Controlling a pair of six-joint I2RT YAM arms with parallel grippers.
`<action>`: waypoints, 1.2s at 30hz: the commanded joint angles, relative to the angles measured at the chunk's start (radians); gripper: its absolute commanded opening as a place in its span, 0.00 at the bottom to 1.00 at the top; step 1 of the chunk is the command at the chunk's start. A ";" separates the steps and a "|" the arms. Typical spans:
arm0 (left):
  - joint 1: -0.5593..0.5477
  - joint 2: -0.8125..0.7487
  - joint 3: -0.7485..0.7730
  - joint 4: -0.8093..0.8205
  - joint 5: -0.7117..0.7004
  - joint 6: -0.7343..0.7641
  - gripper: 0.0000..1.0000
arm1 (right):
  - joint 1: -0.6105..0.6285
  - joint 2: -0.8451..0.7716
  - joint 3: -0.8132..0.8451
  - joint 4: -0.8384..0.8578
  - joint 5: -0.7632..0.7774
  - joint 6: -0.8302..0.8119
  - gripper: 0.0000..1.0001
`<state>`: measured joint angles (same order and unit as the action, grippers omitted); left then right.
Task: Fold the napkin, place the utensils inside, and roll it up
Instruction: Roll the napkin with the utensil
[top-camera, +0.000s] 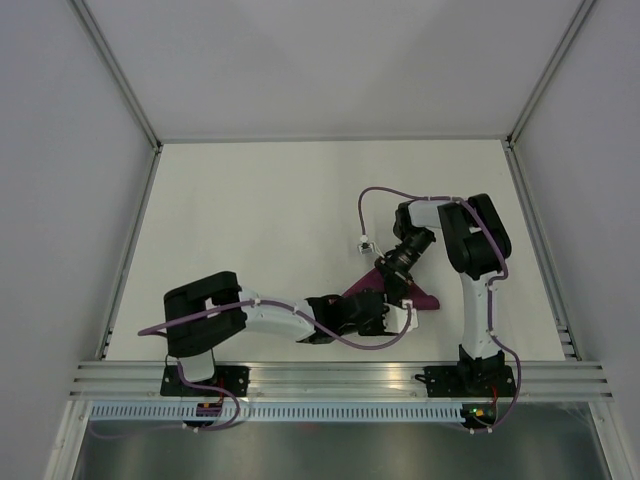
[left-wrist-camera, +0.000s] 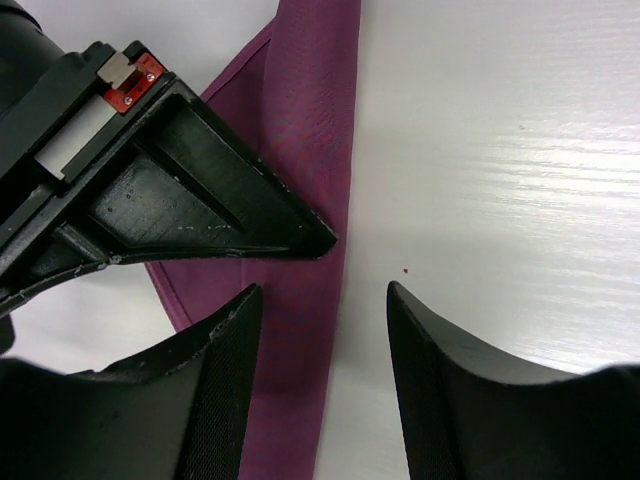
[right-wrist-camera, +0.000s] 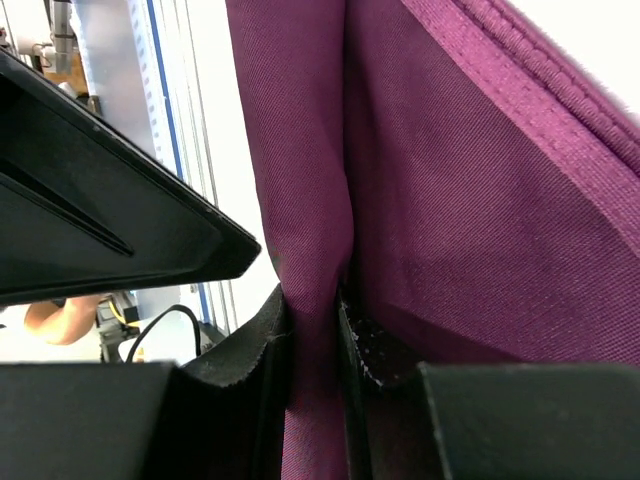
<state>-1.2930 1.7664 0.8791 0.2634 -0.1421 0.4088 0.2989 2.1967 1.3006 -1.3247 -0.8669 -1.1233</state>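
Observation:
The purple napkin (top-camera: 425, 296) lies bunched at the table's near middle, mostly covered by both grippers. In the left wrist view it is a narrow folded strip (left-wrist-camera: 305, 130) running away from me. My left gripper (left-wrist-camera: 324, 300) stands open just above it, its left finger over the cloth and its right finger over bare table. My right gripper (right-wrist-camera: 315, 312) is shut on an upright fold of the napkin (right-wrist-camera: 480, 200). One of its fingers (left-wrist-camera: 200, 195) reaches in from the left of the left wrist view. The utensils are hidden.
The white tabletop (top-camera: 260, 210) stretches behind and to the left of the arms. An aluminium rail (top-camera: 340, 375) runs along the near edge. A purple cable with a small white connector (top-camera: 365, 243) loops above the right wrist. Grey walls enclose the table.

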 joint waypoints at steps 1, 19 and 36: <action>-0.032 0.048 -0.019 0.100 -0.079 0.120 0.58 | 0.000 0.060 0.025 0.173 0.124 -0.038 0.12; -0.045 0.171 -0.014 0.080 -0.093 0.127 0.19 | -0.007 0.110 0.111 0.105 0.111 -0.032 0.18; -0.006 0.189 0.044 -0.101 0.125 0.004 0.02 | -0.014 -0.037 0.141 0.113 0.075 0.003 0.66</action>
<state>-1.3052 1.8938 0.9268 0.3264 -0.1509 0.5129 0.2905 2.2112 1.4055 -1.4227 -0.8326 -1.0889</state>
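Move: The near edge of the rolled napkin lies about 2 cm right, 1 cm ahead and 3 cm below the open left gripper. From that hand, the right gripper is some 5 cm right and 2 cm ahead, the left flap about 5 cm ahead and 5 cm left, and the right corner some 9 cm right and 2 cm ahead. The right gripper is already shut on the roll; from it, the edge the left hand wants is about 3 cm left and 1 cm nearer the base, roughly level. Lower the left gripper about 2.5 cm onto the napkin roll, edging right, with a small swing forward and back, and shut its fingers on the near edge beside the right gripper. Keep the right fingers pinching the roll until the left ones have closed, then open them wide and draw them up and slightly forward, about 1.5 cm each way. ##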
